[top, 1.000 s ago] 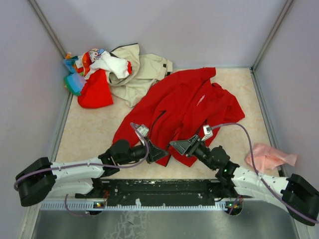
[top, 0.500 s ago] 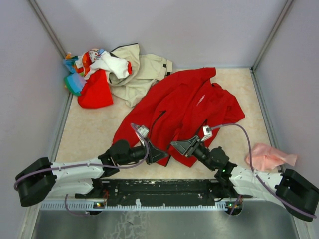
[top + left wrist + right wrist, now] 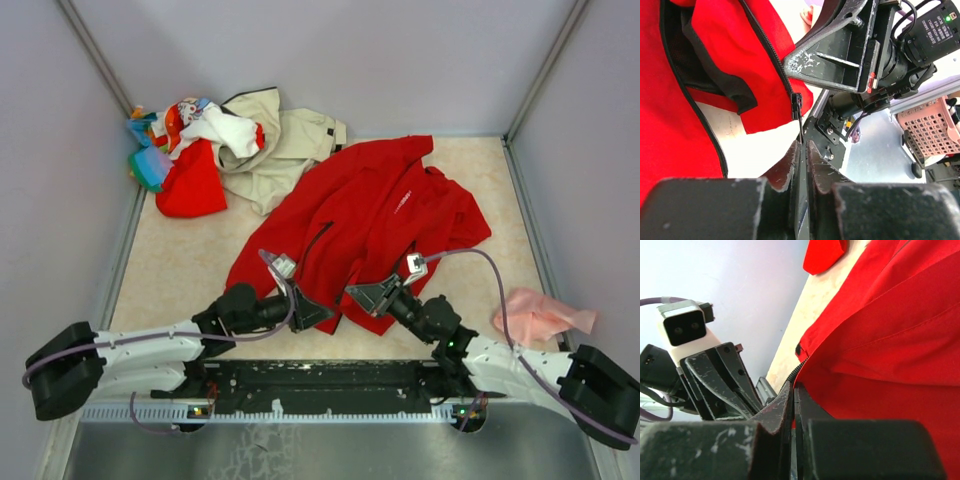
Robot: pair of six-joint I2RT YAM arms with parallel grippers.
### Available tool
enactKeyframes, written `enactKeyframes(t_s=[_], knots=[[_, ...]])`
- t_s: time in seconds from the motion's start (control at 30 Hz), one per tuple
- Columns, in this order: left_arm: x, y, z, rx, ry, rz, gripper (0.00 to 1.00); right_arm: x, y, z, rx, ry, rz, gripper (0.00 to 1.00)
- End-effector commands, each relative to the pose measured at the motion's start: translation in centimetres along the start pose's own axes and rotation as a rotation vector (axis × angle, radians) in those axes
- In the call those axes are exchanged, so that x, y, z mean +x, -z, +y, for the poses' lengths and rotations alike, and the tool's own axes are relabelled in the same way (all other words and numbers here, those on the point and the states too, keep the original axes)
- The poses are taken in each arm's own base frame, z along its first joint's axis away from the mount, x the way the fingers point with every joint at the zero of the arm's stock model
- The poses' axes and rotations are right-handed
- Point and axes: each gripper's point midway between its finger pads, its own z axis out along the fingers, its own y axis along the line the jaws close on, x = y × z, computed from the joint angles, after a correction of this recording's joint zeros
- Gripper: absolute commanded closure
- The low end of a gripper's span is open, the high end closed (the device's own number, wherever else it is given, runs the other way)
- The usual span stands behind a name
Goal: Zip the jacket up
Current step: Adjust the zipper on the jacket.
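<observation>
The red jacket lies spread in the middle of the table, front open, its black zipper running down to the near hem. Both grippers meet at that hem. My left gripper sits at the hem's left side. In the left wrist view the black slider hangs off a red flap, and its thin pull runs down between the nearly shut jaws of the left gripper. My right gripper is shut on the jacket's other front edge. In the right wrist view the zipper teeth enter the right gripper.
A beige jacket, a smaller red garment and mixed colourful clothes are piled at the back left corner. A pink cloth lies at the right, beside the right arm. Grey walls enclose the table on three sides.
The right gripper's jaws have closed on the jacket's zipper edge. The left arm has shifted slightly, still at the hem with the pull between its jaws.
</observation>
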Motion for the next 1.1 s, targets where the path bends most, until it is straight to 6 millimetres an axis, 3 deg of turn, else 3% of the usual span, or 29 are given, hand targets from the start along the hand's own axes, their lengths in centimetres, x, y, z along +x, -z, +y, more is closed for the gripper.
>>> enactKeyframes(t_s=[0.0, 0.3, 0.53, 0.83, 1.07], knots=[[-0.3, 0.7, 0.5, -0.034, -0.006, -0.022, 0.84, -1.3, -0.5, 1.1, -0.02, 0.075, -0.039, 1.0], [-2.1, 0.8, 0.6, -0.052, 0.002, -0.06, 0.59, -0.6, -0.6, 0.6, -0.013, 0.111, -0.018, 1.0], [-3.4, -0.3, 0.8, -0.032, 0.029, -0.043, 0.48, -0.2, -0.8, 0.6, -0.018, 0.134, -0.005, 1.0], [-2.9, -2.0, 0.2, 0.02, 0.036, 0.034, 0.46, -0.1, -0.9, 0.7, -0.024, 0.144, -0.001, 1.0], [-2.0, -2.9, 0.9, 0.012, 0.048, 0.078, 0.5, 0.1, -1.0, 1.0, -0.04, 0.152, 0.008, 1.0]])
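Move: My left fingertips, almost shut, are still at the end of the zipper's pull tab. The slider sits about 2 cm ahead of them, 3 cm to the right and roughly 1 cm higher. My right fingertips, about 5 cm ahead and 4 cm right of the left hand, hold the jacket's zip edge. The other panel's loose zip edge lies about 5 cm ahead of the left hand, 2 cm right and some 8 cm below. From my right hand the slider is about 3 cm back, 1 cm left and 2 cm lower. I open my left fingers to about half and let go of the pull tab, easing 1.5 cm left off it. Then I swing about 3 cm forward and come back some 3 cm to the right, bringing the open fingers around the slider and its tab. Meanwhile my right hand keeps its pinch on the zip edge and lowers it about 3 cm, rolling its left side down some 10 degrees. ##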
